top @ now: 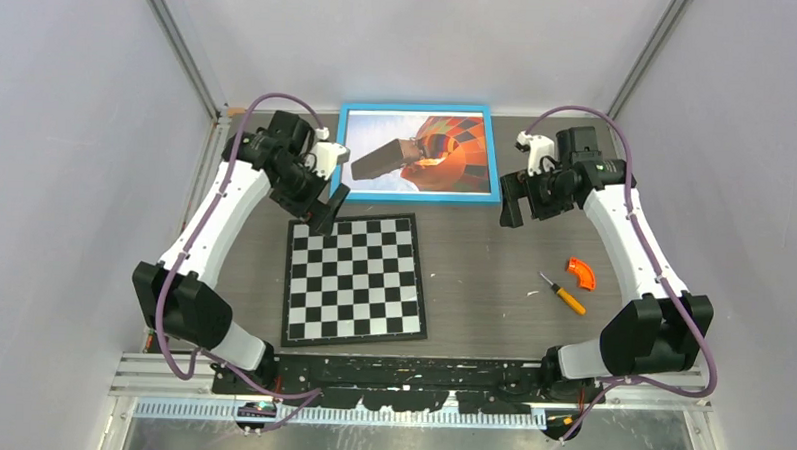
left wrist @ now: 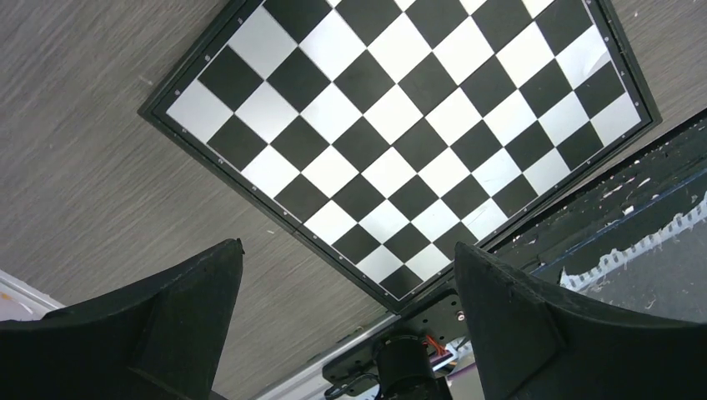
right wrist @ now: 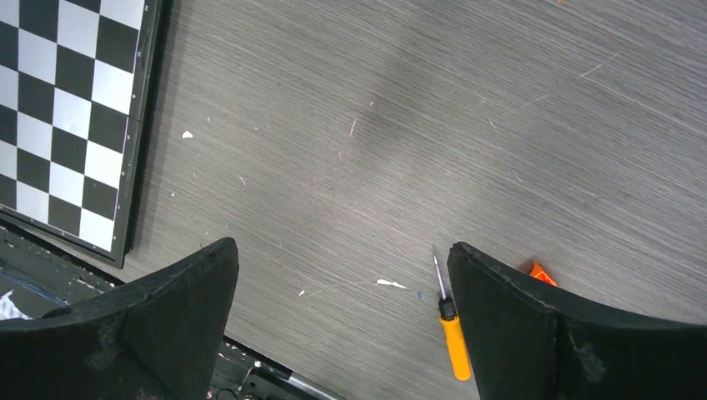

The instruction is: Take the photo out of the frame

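The frame [top: 416, 196], with a bright-blue border, lies face up at the back middle of the table. Inside it sits the photo [top: 457, 147], an orange-red hot-air balloon on blue sky. My left gripper [top: 327, 211] hangs open just off the frame's near left corner, over the far edge of the checkerboard. In the left wrist view the left gripper [left wrist: 348, 244] has nothing between its fingers. My right gripper [top: 512, 204] is open beside the frame's right edge, apart from it. The right wrist view shows the right gripper [right wrist: 342, 244] over bare table. Neither wrist view shows the frame.
A black-edged checkerboard [top: 355, 279] [left wrist: 400, 125] [right wrist: 67, 117] lies in front of the frame. An orange-handled screwdriver [top: 562, 293] [right wrist: 454, 333] and a curved orange piece [top: 580, 273] [right wrist: 540, 271] lie at the right. White walls close in both sides and the back.
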Available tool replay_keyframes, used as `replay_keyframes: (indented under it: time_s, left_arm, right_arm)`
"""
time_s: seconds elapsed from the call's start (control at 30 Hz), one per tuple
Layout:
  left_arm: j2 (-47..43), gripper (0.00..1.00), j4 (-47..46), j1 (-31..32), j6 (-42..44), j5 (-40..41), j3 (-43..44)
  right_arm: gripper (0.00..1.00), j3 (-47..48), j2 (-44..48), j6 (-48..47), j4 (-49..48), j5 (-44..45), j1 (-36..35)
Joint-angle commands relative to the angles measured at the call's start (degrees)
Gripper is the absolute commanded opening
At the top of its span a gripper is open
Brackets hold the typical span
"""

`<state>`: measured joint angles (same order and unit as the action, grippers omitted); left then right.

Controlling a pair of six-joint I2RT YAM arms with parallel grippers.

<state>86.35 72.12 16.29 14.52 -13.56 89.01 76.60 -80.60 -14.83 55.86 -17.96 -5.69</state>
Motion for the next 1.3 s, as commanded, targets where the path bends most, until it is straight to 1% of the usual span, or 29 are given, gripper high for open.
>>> replay_keyframes:
  time_s: [0.0,0.07,0.2,0.3,0.4,0.57,0.7,0.93,1.1,1.27]
  left_arm:
    - [2.51,1.00,0.12,5.51,2.40,1.48,5.21]
    - [5.53,1.00,-0.46,11.23,2.89,4.02,7.35]
    - [10.28,1.00,-5.61,23.62,2.49,4.46,10.08]
    - [16.17,1.00,-8.45,32.35,3.83,9.00,13.24]
    - [22.49,1.00,-9.05,38.19,6.23,11.61,17.19]
    - [30.55,1.00,-10.58,44.36,9.18,13.12,20.76]
    - [35.84,1.00,-11.05,47.15,11.04,15.71,21.65]
    - [41.01,1.00,-9.35,47.62,11.47,15.49,21.87]
    - [40.83,1.00,-10.56,47.60,11.12,17.44,17.09]
    - [38.88,1.00,-9.74,47.39,10.68,18.91,12.37]
  right_arm:
    - [1.00,-0.47,2.55,1.04,0.00,-0.83,1.71]
    - [1.00,-0.94,2.30,2.99,-0.66,-2.21,4.16]
    - [1.00,-1.98,2.73,7.09,-1.39,-5.41,11.12]
    - [1.00,-3.09,3.83,8.86,-1.62,-6.90,14.89]
    - [1.00,-4.43,5.35,9.83,-1.67,-7.64,17.62]
    - [1.00,-6.19,7.64,9.60,-0.04,-7.81,19.86]
    - [1.00,-6.53,8.60,8.33,2.04,-7.54,20.04]
    - [1.00,-6.04,8.84,8.22,2.94,-8.28,20.19]
    - [1.00,-5.85,8.24,8.01,2.98,-9.02,20.15]
    - [1.00,-5.52,7.27,7.65,2.94,-9.24,20.15]
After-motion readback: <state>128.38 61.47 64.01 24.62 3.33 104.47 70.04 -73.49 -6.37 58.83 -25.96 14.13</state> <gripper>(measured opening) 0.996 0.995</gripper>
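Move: The checkerboard's right edge lies about 21 cm to the left gripper's right, 4 cm back and some 19 cm below; the board's middle is only 6 cm to its right and 3 cm back. The photo in its blue frame lies roughly 28 cm ahead and 19 cm right, on the table too, and the screwdriver about 28 cm to the right of the board's edge and 1 cm back from it. From the right gripper that edge is some 22 cm left, 7 cm back and 18 cm below. Bring the left gripper, wide open, about 25 cm right across the checkerboard and slightly back, then down some 18 cm just beyond its right edge, turning about 50 degrees clockwise until the fingers point straight down. Swing a little wide, then ease back left towards the edge. Meanwhile draw the open right gripper some 7 cm right and 3 cm back, out of the way. ##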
